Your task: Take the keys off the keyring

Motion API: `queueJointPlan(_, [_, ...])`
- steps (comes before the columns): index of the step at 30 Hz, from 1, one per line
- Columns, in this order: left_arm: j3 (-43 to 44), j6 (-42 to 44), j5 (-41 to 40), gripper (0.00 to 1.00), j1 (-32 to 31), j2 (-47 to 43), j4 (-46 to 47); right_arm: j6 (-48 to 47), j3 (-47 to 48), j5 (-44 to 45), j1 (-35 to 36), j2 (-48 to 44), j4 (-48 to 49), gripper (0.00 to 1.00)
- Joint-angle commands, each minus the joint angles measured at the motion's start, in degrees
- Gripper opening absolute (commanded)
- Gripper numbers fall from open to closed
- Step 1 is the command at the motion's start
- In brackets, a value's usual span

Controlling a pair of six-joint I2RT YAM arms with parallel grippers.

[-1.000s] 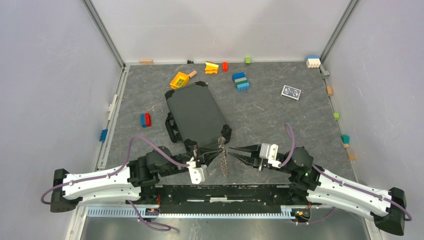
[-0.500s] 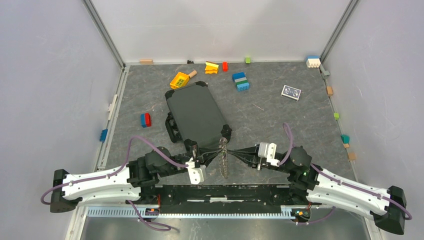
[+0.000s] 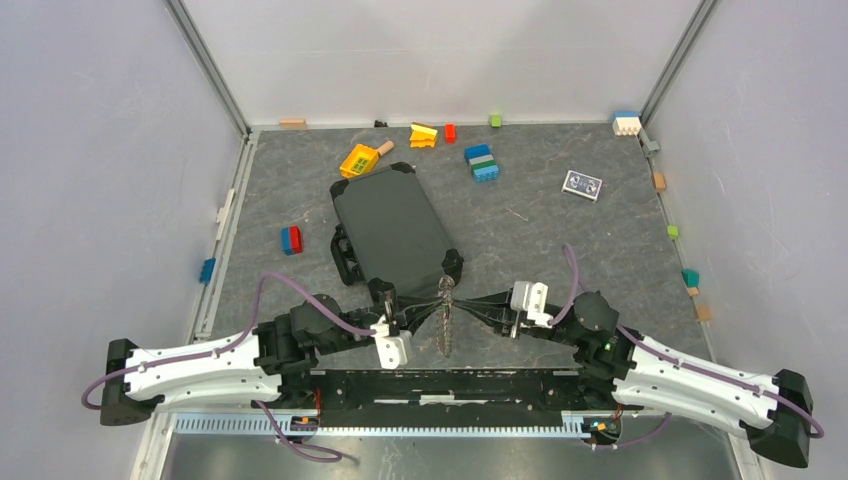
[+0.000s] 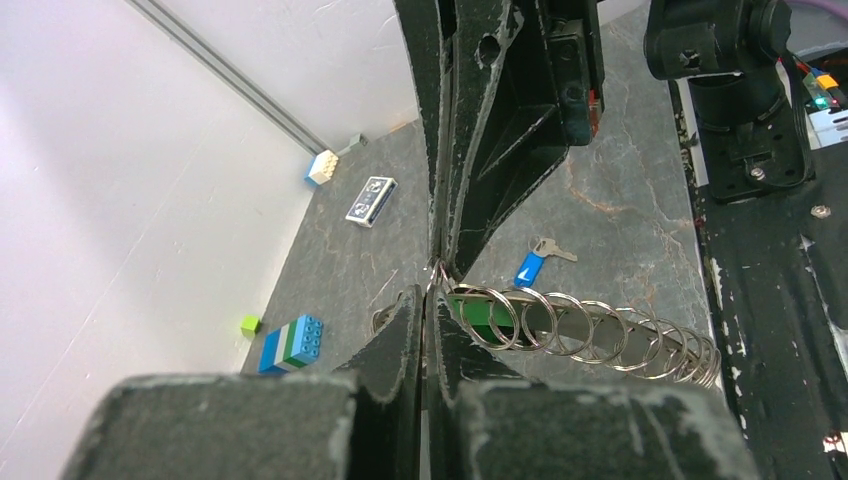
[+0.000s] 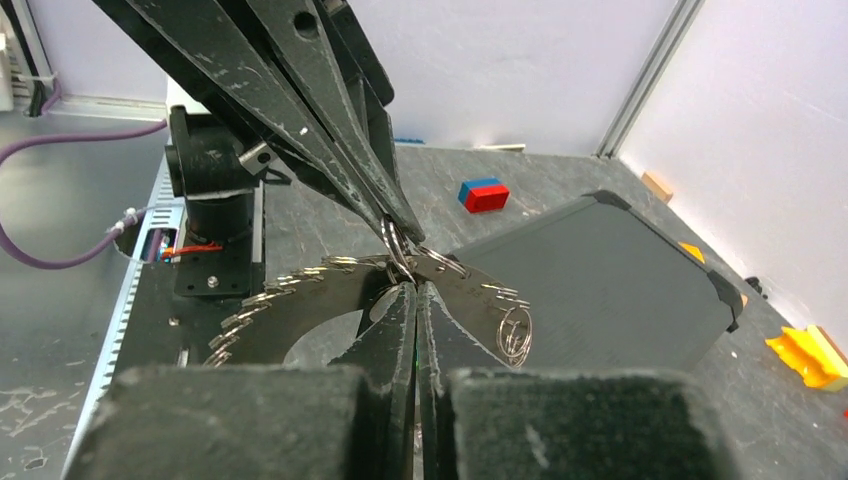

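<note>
The keyring (image 3: pixel 445 318) hangs edge-on above the table's near edge, between my two grippers. In the right wrist view it is a toothed metal disc shape, wire rings (image 5: pixel 250 310) fanned round its rim. My left gripper (image 3: pixel 430 303) is shut on the keyring's top edge beside the green tag (image 4: pixel 485 310). A row of small split rings (image 4: pixel 600 338) trails off to the right. My right gripper (image 5: pixel 408 285) is shut on the same top edge, tip to tip with the left gripper (image 5: pixel 395 228). One blue-headed key (image 4: pixel 530 268) lies loose on the table below.
A dark flat case (image 3: pixel 392 228) lies just behind the grippers. Farther back are a blue-green brick stack (image 3: pixel 482 163), a small card (image 3: pixel 581 185), yellow toys (image 3: pixel 358 160) and a red-blue brick (image 3: pixel 291 239). Small blocks line the walls.
My right gripper has slid left onto the keyring's top edge and closed its jaws there. The left gripper and the keyring have stayed where they were.
</note>
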Motion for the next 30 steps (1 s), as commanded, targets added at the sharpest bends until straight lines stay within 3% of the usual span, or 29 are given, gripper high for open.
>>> queueJointPlan(1, [0.49, -1.72, 0.51, 0.02, 0.06, -1.26, 5.97, 1.55, 2.81, 2.51, 0.12, 1.48, -3.34, 0.0])
queueJointPlan(16, [0.27, -1.53, 0.65, 0.02, 0.07, -1.21, 6.02, 0.44, 7.2, 1.31, 0.13, 4.93, -7.59, 0.0])
queueJointPlan(24, [-0.1, -1.47, 0.03, 0.02, 0.07, -1.78, 6.07, -3.44, 6.26, 4.59, 0.13, -1.18, -9.27, 0.29])
queueJointPlan(30, [-0.27, -1.54, -0.31, 0.02, 0.06, -1.69, 6.55, 5.39, 4.24, 3.93, 0.13, -0.88, -4.66, 0.36])
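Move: The small split ring gripped in the left fingertips is already between the right hand's shut fingers, only about 1 cm to that hand's left and level with it. From the right hand, the big keyring's middle hangs about 2 cm back, 1 cm left and 4 cm below. The green-tagged key is about 1 cm back, 1 cm left and 3 cm down. The blue key lies on the table roughly 9 cm ahead, 15 cm right and 26 cm lower. From the left hand, the split ring is 1 cm to the right. Still closed on the small split ring beside the left fingertips, the right hand pulls down about 3 cm and 1 cm forward, its fingertips dipping some 8 degrees. Then its fingers open to about a third, let go of the ring, and it climbs about 3.5 cm while drawing a little to the right. The left hand keeps its pinch almost in place. ##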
